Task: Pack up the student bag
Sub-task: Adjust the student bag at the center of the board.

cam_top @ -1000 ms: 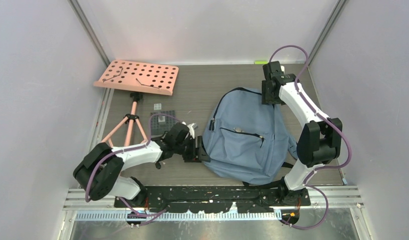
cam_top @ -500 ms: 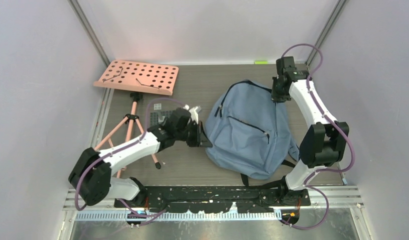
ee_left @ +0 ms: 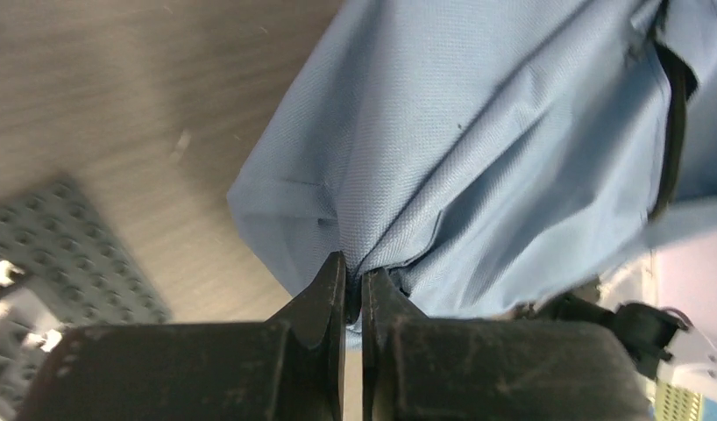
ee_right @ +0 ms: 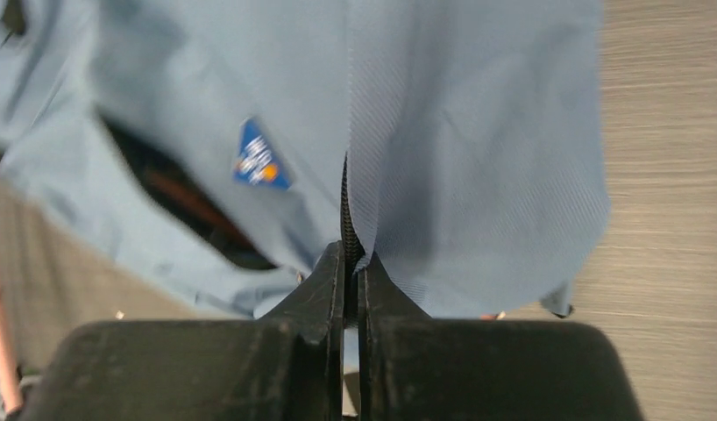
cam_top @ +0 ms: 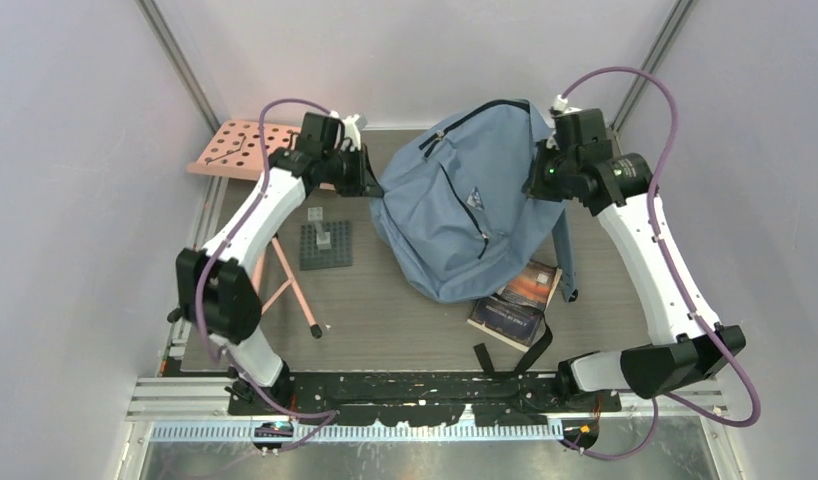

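The student bag point(cam_top: 450, 215), blue-grey with black zippers, hangs tilted above the back of the table, held up at both sides. My left gripper point(cam_top: 371, 186) is shut on a fold of fabric at the bag's left edge point(ee_left: 478, 149), with cloth pinched between the fingertips point(ee_left: 353, 276). On the bag's right side, my right gripper point(cam_top: 534, 186) is shut on the fabric along a black zipper seam point(ee_right: 351, 254). A small blue logo patch point(ee_right: 255, 163) shows near an open pocket. The bag's lower end rests near a book point(cam_top: 515, 298).
The book lies on the table under the bag's lower right edge, with a black strap point(cam_top: 533, 350) trailing toward the front. A grey baseplate point(cam_top: 325, 245) with small bricks sits to the left. A pink perforated board point(cam_top: 230, 150) on a tripod point(cam_top: 290, 290) stands at the back left.
Both grippers closed on the bag's sides and raised it toward the back of the table. The bag left its flat position, uncovering the book.
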Available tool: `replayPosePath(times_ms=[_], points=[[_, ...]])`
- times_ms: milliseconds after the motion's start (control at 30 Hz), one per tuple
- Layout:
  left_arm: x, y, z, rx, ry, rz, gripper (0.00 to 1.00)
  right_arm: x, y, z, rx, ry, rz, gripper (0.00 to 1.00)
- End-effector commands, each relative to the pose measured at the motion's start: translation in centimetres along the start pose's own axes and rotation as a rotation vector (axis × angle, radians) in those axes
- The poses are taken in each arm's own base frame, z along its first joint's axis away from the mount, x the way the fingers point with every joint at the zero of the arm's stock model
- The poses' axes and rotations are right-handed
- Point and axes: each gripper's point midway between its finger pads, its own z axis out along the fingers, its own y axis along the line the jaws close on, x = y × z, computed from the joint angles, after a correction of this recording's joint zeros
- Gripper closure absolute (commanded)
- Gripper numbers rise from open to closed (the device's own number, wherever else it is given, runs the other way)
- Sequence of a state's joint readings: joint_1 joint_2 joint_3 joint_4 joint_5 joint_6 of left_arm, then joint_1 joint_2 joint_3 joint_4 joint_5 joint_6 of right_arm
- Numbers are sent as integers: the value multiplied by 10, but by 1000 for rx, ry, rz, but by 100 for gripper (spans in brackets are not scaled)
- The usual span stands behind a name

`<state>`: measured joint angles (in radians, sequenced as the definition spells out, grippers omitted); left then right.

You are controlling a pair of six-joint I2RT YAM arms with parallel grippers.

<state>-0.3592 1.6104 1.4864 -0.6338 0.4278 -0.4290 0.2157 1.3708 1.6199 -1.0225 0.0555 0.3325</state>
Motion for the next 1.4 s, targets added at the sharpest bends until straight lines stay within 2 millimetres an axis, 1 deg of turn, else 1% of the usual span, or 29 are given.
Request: replayPosePath(times_ms=[0, 100, 133, 200, 300, 333, 367, 400, 433, 467, 533, 567, 600, 633, 667, 733, 767, 867, 933, 1000, 1067, 1100, 1133, 1167, 1200, 1233, 1300, 1333, 1367], points=[[-56, 8, -2, -29, -58, 86, 100, 20, 62, -32, -190, 7, -5, 99], [-79, 22, 11, -67, -60, 96, 100, 39, 79, -35, -213, 2, -9, 99], [-82, 29, 21, -82, -43, 94, 100, 42, 79, -34, -209, -4, -4, 99], [-89, 37, 32, -102, -32, 106, 100, 58, 85, -31, -225, 5, 14, 99], [-91, 48, 49, -116, -5, 121, 100, 78, 80, -21, -223, 8, 67, 99], [-91, 50, 54, -115, 0, 127, 100, 81, 78, -18, -213, 4, 75, 99], [-90, 52, 58, -114, 5, 132, 100, 89, 73, -14, -202, 9, 88, 99], [-88, 56, 63, -114, 11, 135, 100, 90, 69, -12, -183, 1, 93, 99], [-86, 58, 67, -115, 15, 136, 100, 97, 64, -8, -167, 5, 99, 99], [-85, 61, 71, -115, 18, 135, 100, 98, 58, -5, -141, -4, 102, 93], [-82, 65, 76, -117, 26, 134, 94, 107, 46, 2, -92, -3, 97, 77], [-81, 65, 78, -116, 30, 135, 87, 108, 41, 4, -70, -5, 86, 71], [-80, 65, 78, -116, 31, 137, 78, 107, 34, 6, -34, -17, 77, 61], [-80, 64, 78, -114, 33, 143, 65, 109, 28, 7, -6, -12, 58, 56], [-80, 62, 77, -112, 30, 155, 56, 107, 22, 7, 27, -25, 49, 47], [-84, 54, 73, -109, 18, 185, 43, 105, 14, 6, 67, -35, 20, 39], [-87, 49, 70, -111, 8, 208, 39, 103, 11, 6, 83, -43, 13, 37], [-95, 26, 55, -128, -32, 277, 32, 94, 14, 5, 72, -67, -11, 32], [-94, 6, 48, -123, -53, 310, 30, 90, 21, 8, 52, -69, -15, 31], [-81, -17, 45, -113, -56, 334, 27, 86, 33, 14, 15, -67, -18, 30], [-61, -36, 49, -98, -44, 332, 25, 82, 44, 24, -9, -58, -21, 29], [-51, -42, 52, -96, -43, 319, 24, 81, 48, 28, -17, -53, -23, 29], [-39, -47, 57, -92, -34, 298, 23, 79, 52, 37, -16, -49, -26, 28], [-23, -47, 64, -93, -9, 280, 23, 78, 55, 42, -19, -48, -25, 28], [-15, -49, 69, -89, 0, 263, 22, 77, 60, 52, -19, -46, -22, 28], [-4, -49, 75, -90, 15, 246, 22, 76, 63, 56, -24, -47, -19, 28], [9, -51, 85, -78, 25, 228, 22, 77, 68, 75, -23, -34, -10, 28], [12, -51, 90, -69, 25, 222, 22, 75, 70, 80, -29, -41, 2, 28], [16, -52, 95, -62, 32, 216, 22, 78, 70, 87, -23, -27, 6, 28]])
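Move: Both hands already hold the student bag aloft, one on either side. The board's centre, where the bag is going, lies about 11 cm back, 6 cm right and 19 cm below the left hand, and some 8 cm back, 19 cm left and 25 cm below the right. The grey peg plate is roughly 10 cm back and 10 cm left of the left hand, on the table; the dark book lies 20 cm straight back from the right hand, at table level. Still pinching the bag from both sides, the left hand pushes forward about 11 cm, then sinks, while the right swings left and then back and down, some 9 cm lower. Both let go, opening wide; the left, rolled some 15 degrees, rises slightly and sweeps back and right over the bag, and the right eases forward and left above it, sinking a little. ##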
